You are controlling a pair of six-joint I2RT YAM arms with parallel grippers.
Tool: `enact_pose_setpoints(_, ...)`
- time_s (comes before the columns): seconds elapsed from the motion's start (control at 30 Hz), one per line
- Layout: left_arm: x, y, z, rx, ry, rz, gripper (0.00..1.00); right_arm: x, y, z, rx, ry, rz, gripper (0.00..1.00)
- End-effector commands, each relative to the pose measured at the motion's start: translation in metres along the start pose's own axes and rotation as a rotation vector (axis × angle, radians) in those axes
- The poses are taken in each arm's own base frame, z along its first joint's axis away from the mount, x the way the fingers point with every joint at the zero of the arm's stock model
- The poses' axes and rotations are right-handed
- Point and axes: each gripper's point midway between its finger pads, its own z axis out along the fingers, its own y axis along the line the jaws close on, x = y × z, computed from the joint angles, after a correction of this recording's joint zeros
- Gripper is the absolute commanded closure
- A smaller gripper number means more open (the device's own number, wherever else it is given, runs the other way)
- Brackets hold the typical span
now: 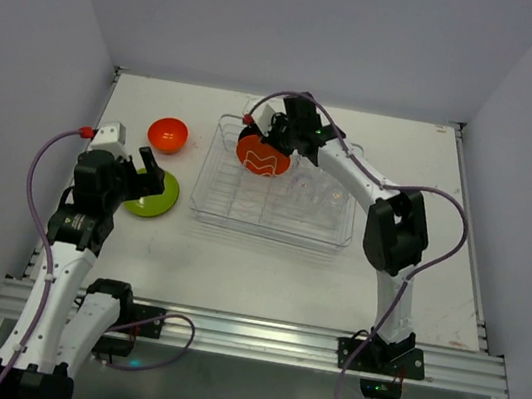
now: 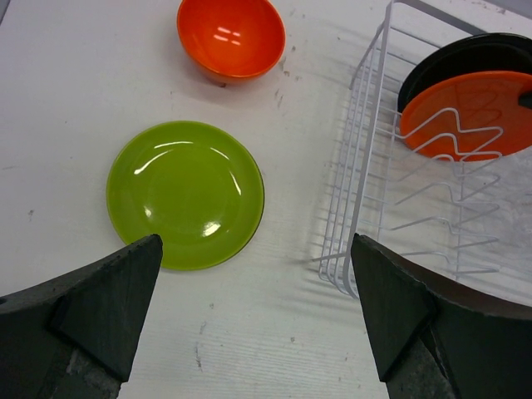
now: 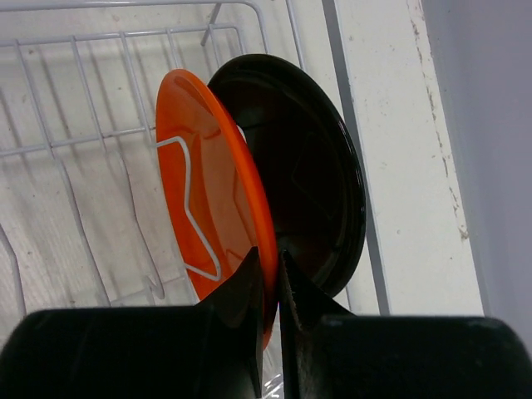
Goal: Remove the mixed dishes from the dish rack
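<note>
The dish rack [image 1: 261,229] stands mid-table. A red-orange plate [image 1: 263,156] sits upright in its far left slots, with a black plate [image 3: 316,166] close behind it. My right gripper [image 3: 270,266] is shut on the red-orange plate's [image 3: 208,191] upper rim, one finger on each face. Clear tumblers [image 1: 332,198] stand in the rack's right half. On the table left of the rack lie a lime green plate [image 2: 184,193] and an orange bowl [image 2: 231,37]. My left gripper [image 2: 258,307] hangs open and holds nothing, above the green plate.
White walls close in the table on the left, the back and the right. The rack's far rim [image 3: 337,50] runs close to the black plate. The green plate [image 1: 152,194] lies just under my left arm's wrist, with the bowl [image 1: 168,133] beyond it.
</note>
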Motion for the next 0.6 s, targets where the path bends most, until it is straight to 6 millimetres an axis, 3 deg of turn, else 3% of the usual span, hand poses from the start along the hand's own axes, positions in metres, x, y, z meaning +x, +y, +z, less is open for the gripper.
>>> enact_pose_setpoints(0.0, -0.009, -0.007, -0.002, 0.039, -0.038, 0.038, 0.00, -0.046, -0.022, -0.044, 0.079, -0.128, -0.093, 1.00)
enact_pose_setpoints(0.4, -0.015, -0.009, -0.009, 0.051, -0.075, 0.038, 0.00, -0.077, -0.043, -0.112, 0.218, -0.208, -0.033, 1.00)
enact_pose_setpoints(0.47, -0.016, -0.016, -0.012, 0.090, -0.077, 0.048, 0.00, -0.077, -0.052, -0.125, 0.278, -0.205, 0.019, 1.00)
enact_pose_setpoints(0.57, -0.014, -0.047, -0.021, 0.267, -0.074, 0.097, 0.00, -0.081, -0.060, -0.153, 0.351, -0.231, 0.167, 1.00)
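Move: The right hand already holds the orange plate by its upper right rim; the plate's middle lies about 4 cm to the hand's left, 1 cm back and 5 cm below. The black plate stands just beyond it, some 2 cm ahead of the hand, 4 cm left and 6 cm down. The nearest glass is roughly 7 cm right, 1 cm back, 8 cm lower. From the idle left hand, the orange plate is about 19 cm ahead, 23 cm right and 12 cm below. Keeping its pinch on the orange plate's rim, the right hand pulls the plate up out of its slot in front of the black plate, rising about 12 cm, slowly at first and then faster. The wrist tips the fingers upward by some 10 degrees on the way. ##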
